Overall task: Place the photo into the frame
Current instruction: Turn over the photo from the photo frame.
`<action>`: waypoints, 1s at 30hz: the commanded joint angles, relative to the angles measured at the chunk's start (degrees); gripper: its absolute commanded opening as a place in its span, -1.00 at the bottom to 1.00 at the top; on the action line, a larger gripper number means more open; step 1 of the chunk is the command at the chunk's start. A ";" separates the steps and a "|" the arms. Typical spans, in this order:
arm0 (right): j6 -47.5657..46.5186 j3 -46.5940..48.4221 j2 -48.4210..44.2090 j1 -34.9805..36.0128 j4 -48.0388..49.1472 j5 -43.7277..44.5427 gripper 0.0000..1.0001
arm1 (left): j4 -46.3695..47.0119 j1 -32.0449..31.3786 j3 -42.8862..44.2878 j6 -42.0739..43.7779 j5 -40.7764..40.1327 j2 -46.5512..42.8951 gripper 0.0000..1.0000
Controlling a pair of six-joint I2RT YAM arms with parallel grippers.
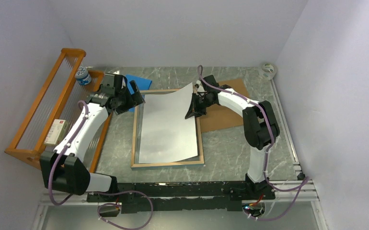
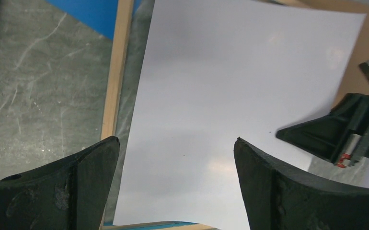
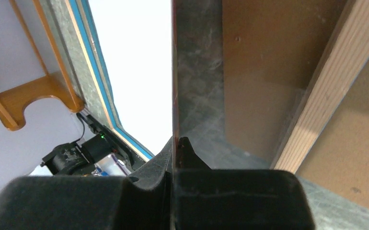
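Observation:
The frame (image 1: 135, 139) lies on the table with its light-wood back up. In it rests the photo (image 1: 168, 124), plain white back up, so the printed side is hidden. The photo's far right corner is lifted and curled, with my right gripper (image 1: 195, 103) shut on that edge. The right wrist view has the sheet edge-on, pinched in that gripper (image 3: 175, 140), and the frame's wood rail (image 3: 326, 91) to the right. My left gripper (image 1: 134, 98) hovers open above the frame's far left corner. In its own view it (image 2: 175, 140) stands wide over the photo (image 2: 230, 72), beside the frame rail (image 2: 113, 81).
A brown backing board (image 1: 225, 112) lies right of the frame, under the right arm. A small blue pad (image 1: 135, 82) sits at the frame's far left corner. The orange wooden rack (image 1: 43, 110) along the left holds a small box (image 1: 56, 132). A tape roll (image 1: 268, 71) is at the far right.

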 commanded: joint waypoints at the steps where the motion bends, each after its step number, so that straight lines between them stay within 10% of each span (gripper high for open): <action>1: -3.54 3.10 2.49 -0.21 3.23 -3.07 -1.00 | 4.61 1.42 -3.07 1.24 0.44 1.90 0.88; 22: -3.43 0.80 5.74 0.24 10.00 -2.37 -0.81 | 5.77 12.78 -3.38 6.78 13.05 15.91 0.83; 30: -4.74 2.24 5.53 0.37 6.43 -0.08 -0.09 | 6.24 12.89 -2.04 6.70 14.59 17.98 0.83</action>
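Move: The photo lies blank side up, slightly lifted along its right edge, where the right fingers hold it. Its middle is about 9 cm left of the right hand, 4 back and 4 below; the brown board's middle is some 15 cm right and 6 ahead of that hand. From the left hand the photo's middle is about 15 cm right, 4 back and 16 below; the frame's left rail is 3 left and 4 back, the blue sheet 15 ahead and 3 left. Down and a little left and forward, about 3 cm in all, the right hand lowers the photo's right edge towards the frame, then opens partway and lets go its pinch. The left hand, wide open throughout, sinks some 11 cm and swings about 4 cm left towards the frame's left rail, fingers tipping about 15 degrees steeper. ##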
